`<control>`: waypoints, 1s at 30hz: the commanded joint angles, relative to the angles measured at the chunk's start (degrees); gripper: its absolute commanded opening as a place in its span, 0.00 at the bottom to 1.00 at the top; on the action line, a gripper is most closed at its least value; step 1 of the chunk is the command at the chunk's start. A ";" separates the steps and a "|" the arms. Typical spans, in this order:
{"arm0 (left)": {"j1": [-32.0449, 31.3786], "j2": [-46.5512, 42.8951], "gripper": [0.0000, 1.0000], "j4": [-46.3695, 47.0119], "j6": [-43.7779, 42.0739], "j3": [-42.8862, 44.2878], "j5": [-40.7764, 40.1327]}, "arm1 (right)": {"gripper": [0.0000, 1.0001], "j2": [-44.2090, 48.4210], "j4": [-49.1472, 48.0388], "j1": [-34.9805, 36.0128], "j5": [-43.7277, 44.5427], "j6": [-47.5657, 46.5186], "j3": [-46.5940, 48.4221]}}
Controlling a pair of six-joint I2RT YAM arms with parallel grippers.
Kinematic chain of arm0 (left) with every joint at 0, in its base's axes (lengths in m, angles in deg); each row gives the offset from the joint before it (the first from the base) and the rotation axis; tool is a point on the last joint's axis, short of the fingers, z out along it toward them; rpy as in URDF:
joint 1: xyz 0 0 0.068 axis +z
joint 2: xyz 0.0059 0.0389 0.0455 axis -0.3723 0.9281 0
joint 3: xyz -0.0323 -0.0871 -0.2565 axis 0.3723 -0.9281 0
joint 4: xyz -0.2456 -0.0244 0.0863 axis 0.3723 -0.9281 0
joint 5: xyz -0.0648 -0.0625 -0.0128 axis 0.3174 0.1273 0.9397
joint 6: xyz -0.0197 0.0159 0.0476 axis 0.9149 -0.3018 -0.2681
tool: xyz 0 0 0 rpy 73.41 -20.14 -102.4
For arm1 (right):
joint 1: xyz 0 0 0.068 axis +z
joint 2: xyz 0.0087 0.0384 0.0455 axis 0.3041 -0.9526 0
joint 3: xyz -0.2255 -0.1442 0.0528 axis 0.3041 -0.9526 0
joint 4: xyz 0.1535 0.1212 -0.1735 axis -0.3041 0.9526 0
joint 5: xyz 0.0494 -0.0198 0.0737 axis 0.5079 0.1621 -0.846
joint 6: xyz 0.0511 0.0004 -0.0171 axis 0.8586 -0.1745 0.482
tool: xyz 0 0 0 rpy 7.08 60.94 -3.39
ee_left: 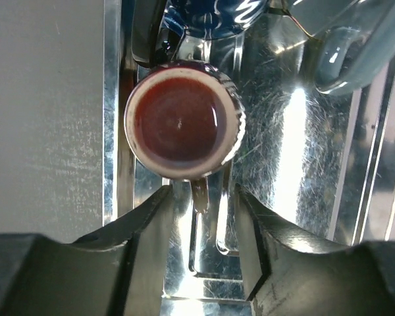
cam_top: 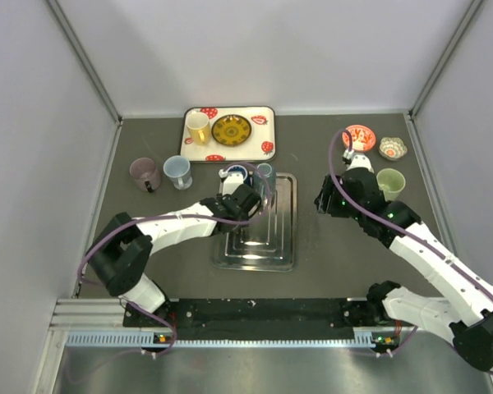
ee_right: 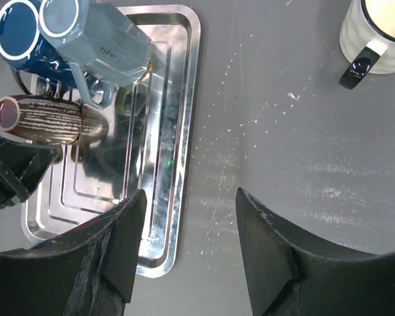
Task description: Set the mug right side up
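Note:
A brown striped mug (ee_left: 182, 120) (ee_right: 49, 120) stands on the metal tray (cam_top: 283, 246), at its far left end. I look down on its red-brown base, so its mouth faces down. Its handle (ee_left: 199, 194) points toward my left gripper (ee_left: 203, 193) (cam_top: 245, 199), which is just beside the mug. The jaws are apart on either side of the handle's end and touch nothing. My right gripper (ee_right: 189, 197) (cam_top: 329, 199) hangs open over the bare table right of the tray, holding nothing.
A dark blue mug (ee_right: 16, 36) (cam_top: 237, 174) and a grey-blue mug (ee_right: 95, 36) (cam_top: 265, 174) crowd the tray's far end. A purple mug (cam_top: 145, 173), a pale blue mug (cam_top: 178, 171), a strawberry tray (cam_top: 263, 148), a green mug (cam_top: 390, 182) and small dishes (cam_top: 360, 136) ring the area.

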 commanded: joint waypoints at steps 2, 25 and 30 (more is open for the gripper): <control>1.34 1.54 0.44 1.38 3.63 1.73 -2.20 | 0.57 1.60 -0.62 0.69 -0.06 -0.99 -0.95; 3.72 -3.20 0.00 1.92 3.28 -1.62 2.26 | 0.56 1.95 -0.71 0.69 -4.18 0.06 -1.91; -0.14 -15.84 0.00 -2.13 3.99 -2.32 6.67 | 0.56 4.50 -2.03 0.69 -14.96 -0.11 -2.88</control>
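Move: The brown mug stands upside down at the tray's left side, its middle about 4 cm ahead of the left hand, 1 cm left and 1 cm lower, its handle pointing back between the open fingers. Also from this hand, the dark blue mug is some 10 cm ahead and 1 cm left, the grey-blue mug 10 cm ahead and 6 cm right. From the right hand the brown mug lies roughly 6 cm ahead, 21 cm left and 14 cm down. Left hand eases about 2 cm forward and down, pinches the brown mug's handle, then lifts about 2 cm, drawing back. ##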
